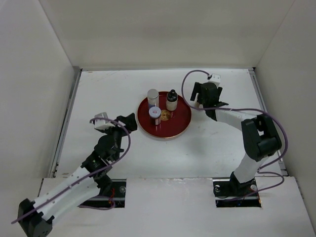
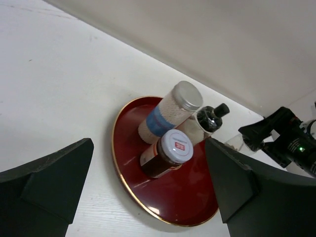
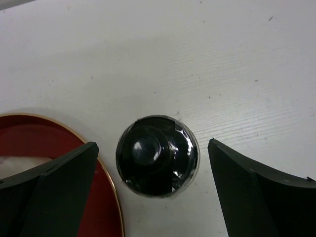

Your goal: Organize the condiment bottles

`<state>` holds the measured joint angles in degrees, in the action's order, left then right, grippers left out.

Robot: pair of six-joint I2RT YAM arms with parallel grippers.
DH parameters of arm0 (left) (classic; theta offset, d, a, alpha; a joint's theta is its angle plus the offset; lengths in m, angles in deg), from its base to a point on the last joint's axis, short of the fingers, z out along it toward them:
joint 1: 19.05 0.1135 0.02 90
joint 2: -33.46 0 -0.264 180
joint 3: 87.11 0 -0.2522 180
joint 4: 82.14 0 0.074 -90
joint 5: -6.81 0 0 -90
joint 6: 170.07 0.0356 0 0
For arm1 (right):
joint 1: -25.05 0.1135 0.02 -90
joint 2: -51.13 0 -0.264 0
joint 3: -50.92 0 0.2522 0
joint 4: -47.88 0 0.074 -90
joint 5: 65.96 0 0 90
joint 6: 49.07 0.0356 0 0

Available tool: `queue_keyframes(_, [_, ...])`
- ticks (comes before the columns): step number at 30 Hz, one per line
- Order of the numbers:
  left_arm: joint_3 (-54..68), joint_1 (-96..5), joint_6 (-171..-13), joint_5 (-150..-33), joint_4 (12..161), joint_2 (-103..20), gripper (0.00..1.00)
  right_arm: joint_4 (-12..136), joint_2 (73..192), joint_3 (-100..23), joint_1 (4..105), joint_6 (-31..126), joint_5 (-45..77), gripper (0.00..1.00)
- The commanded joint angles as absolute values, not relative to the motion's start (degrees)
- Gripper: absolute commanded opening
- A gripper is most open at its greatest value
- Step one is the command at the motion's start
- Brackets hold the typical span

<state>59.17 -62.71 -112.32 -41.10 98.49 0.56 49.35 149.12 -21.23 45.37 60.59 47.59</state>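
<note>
Three condiment bottles stand on the round red tray (image 1: 177, 127): a tall white cylinder (image 1: 153, 96) with a grey lid, a pale stubby bottle (image 1: 171, 99) with a dark cap, and a short red-labelled jar (image 1: 155, 114). The left wrist view shows the cylinder (image 2: 170, 111), the jar (image 2: 168, 153) and the dark-capped bottle (image 2: 210, 118). My left gripper (image 2: 149, 143) is open just left of the tray, holding nothing. A second dark-capped bottle (image 3: 157, 155) stands on the table beside the tray rim (image 3: 106, 173). My right gripper (image 3: 154, 143) hangs open above it, a finger on either side, apart from it.
White walls enclose the table on the left, back and right. In the top view my left gripper (image 1: 126, 123) sits by the tray's left edge. My right gripper (image 1: 201, 98) sits by its right edge, hiding the bottle beneath it.
</note>
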Motion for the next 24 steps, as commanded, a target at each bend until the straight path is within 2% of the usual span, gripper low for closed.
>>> queue_keyframes(1, [63.1,-59.7,-117.6,-40.1,91.8,7.3,1.00,47.6,151.5,-25.4,45.2,59.3,49.0,0.97])
queue_keyframes(5, [65.5,-55.7,-118.1,-42.0,88.6,10.3,1.00,47.2,152.8,-26.4,45.2,59.7,49.4,0.80])
queue_keyframes(7, [66.6,-54.2,-118.1,-42.1,88.4,10.8,1.00,47.0,151.5,-25.9,45.3,59.6,50.0,0.68])
queue_keyframes(9, [66.9,-52.6,-118.0,-42.8,88.6,10.4,1.00,46.3,148.6,-24.7,45.7,59.6,50.8,0.62])
queue_keyframes(17, [68.4,-51.4,-118.6,-44.7,90.9,9.2,1.00,49.9,126.6,-20.3,52.5,57.8,52.1,0.61])
queue_keyframes(24, [68.8,-51.1,-118.0,-45.4,92.2,8.4,1.00,48.4,124.1,-16.0,61.4,60.0,52.4,0.61])
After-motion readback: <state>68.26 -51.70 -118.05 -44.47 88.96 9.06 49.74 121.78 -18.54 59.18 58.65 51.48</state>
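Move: The last condiment bottle, dark-capped, stands between the right hand's open fingers, its middle about 1 cm ahead and 4 cm below. From that hand the plate's centre is some 19 cm left and 4 back. On it, the other black-capped bottle stands about 15 cm left, level, and the white-lidded jar about 24 left, 8 back. From the left hand the last bottle is about 20 cm ahead, 37 right and 17 below. Right fingers pinch the bottle's top, lifting it some 20 cm and back 10; left hand sinks, shifting left. ##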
